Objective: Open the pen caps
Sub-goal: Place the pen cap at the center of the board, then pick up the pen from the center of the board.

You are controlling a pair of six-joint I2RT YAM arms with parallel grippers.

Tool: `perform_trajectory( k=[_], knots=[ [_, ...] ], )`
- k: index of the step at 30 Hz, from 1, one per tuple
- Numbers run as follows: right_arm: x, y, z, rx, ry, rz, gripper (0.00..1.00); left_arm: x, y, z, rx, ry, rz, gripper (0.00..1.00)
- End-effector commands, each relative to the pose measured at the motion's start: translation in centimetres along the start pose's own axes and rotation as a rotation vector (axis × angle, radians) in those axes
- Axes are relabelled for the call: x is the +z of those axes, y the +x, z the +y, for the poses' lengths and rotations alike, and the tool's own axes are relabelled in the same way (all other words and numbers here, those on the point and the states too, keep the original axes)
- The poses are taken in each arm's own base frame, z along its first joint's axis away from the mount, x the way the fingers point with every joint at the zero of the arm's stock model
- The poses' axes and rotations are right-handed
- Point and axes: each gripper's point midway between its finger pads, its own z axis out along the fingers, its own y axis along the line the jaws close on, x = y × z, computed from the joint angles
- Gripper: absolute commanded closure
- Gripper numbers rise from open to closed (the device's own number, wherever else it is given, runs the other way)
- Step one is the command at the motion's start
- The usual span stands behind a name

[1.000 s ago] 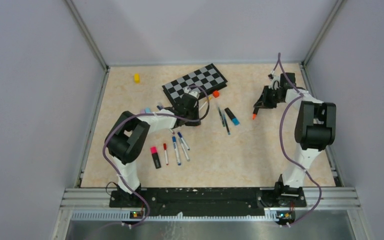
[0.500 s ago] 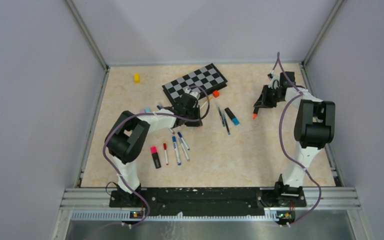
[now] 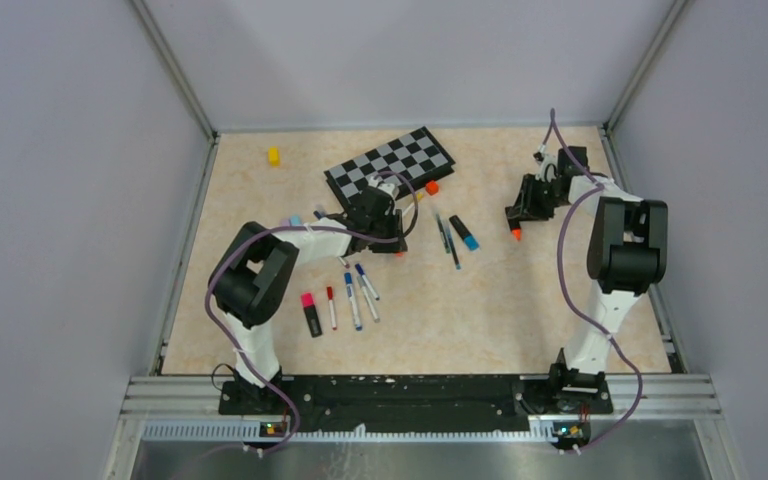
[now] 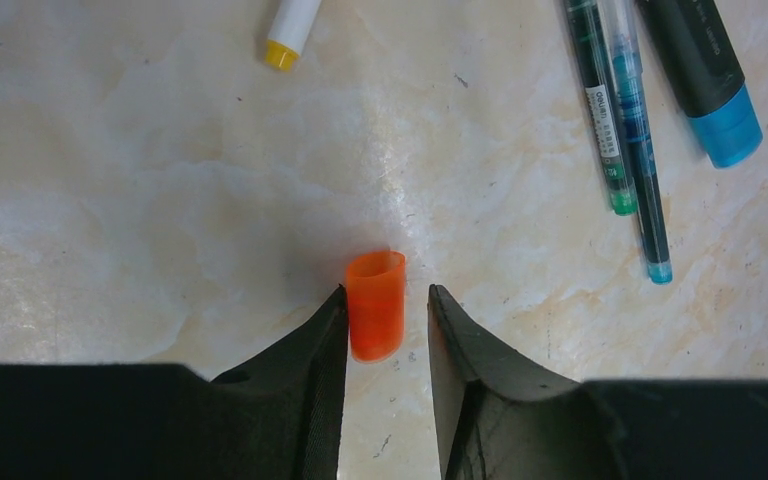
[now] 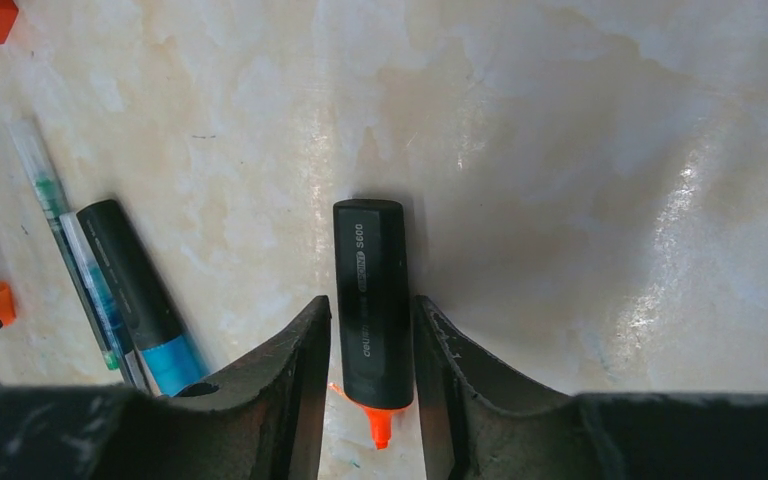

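Observation:
A small orange pen cap (image 4: 376, 318) lies on the table between the fingers of my left gripper (image 4: 387, 292). It rests against the left finger, and a gap shows on its right side. That gripper is open. A black highlighter (image 5: 371, 300) with a bare orange tip (image 5: 380, 425) lies between the fingers of my right gripper (image 5: 370, 302), which is open, with a thin gap on the left side. In the top view, the left gripper (image 3: 397, 245) is at mid table and the right gripper (image 3: 517, 222) is at the far right.
A blue-capped black highlighter (image 4: 705, 70) and two thin pens (image 4: 620, 130) lie to the right of the left gripper. Several capped pens (image 3: 355, 295) and a pink-capped highlighter (image 3: 310, 312) lie nearer the bases. The chessboard (image 3: 390, 163), an orange block (image 3: 432, 187) and a yellow block (image 3: 273, 155) are at the back.
Both grippers have opened. The left one is now open around the orange cap and the right one around the highlighter. The right gripper has hardly moved.

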Motion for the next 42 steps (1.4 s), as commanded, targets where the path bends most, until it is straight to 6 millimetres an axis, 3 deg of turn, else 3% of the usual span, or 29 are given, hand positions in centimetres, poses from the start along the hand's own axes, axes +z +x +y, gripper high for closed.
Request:
perform_trajectory(
  k=[1, 9, 14, 21, 30, 35, 42],
  knots=[
    [-0.9, -1.2, -0.3, -0.032, 0.017, -0.029, 0.63, -1.6, -0.9, -0.2, 0.013, 0.002, -0.032, 0.60],
    [-3.1, -2.2, 0.0, -0.118, 0.050, -0.075, 0.53, -4.4, -2.3, -1.0, 0.052, 0.025, -0.093, 0.49],
    [-5.7, -2.5, 1.5, -0.231, 0.000, -0.112, 0.51, -6.5, -3.0, -1.9, 0.090, 0.064, -0.140, 0.43],
    [-11.1, -2.2, 7.5, -0.447, -0.210, -0.235, 0.49, -10.2, -4.6, -2.9, 0.168, 0.122, -0.288, 0.34],
    [-17.0, 2.4, 15.3, -0.737, -0.576, -0.450, 0.48, -13.2, -5.9, -3.7, 0.281, 0.220, -0.472, 0.13],
    [-17.0, 5.7, 16.2, -0.816, -0.683, -0.493, 0.37, -13.0, -5.9, -4.5, 0.305, 0.303, -0.464, 0.07],
    [-14.3, 5.4, 14.2, -0.736, -0.593, -0.419, 0.36, -11.9, -4.8, -4.1, 0.216, 0.320, -0.381, 0.01]
  ],
)
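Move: The orange cap is on the table between the left fingers, practically at the hand point and about 1 cm below. From that hand the yellow marker lies some 12 cm ahead and 3 cm right; the blue pen about 2 cm ahead, 13 cm right. The uncapped black highlighter lies likewise between the right fingers, with the blue highlighter roughly 12 cm left and 2 cm back of that hand. The orange cap and the uncapped highlighter, already loosened from the grips, are left on the table as both hands lift off. The left opens wide and rises about 12 cm, tilting its fingers up some 25 degrees; the right opens further, rises first, then swings back towards its base and left, ending about 14 cm higher and 14 cm back, turned counter-clockwise and tipped up. ##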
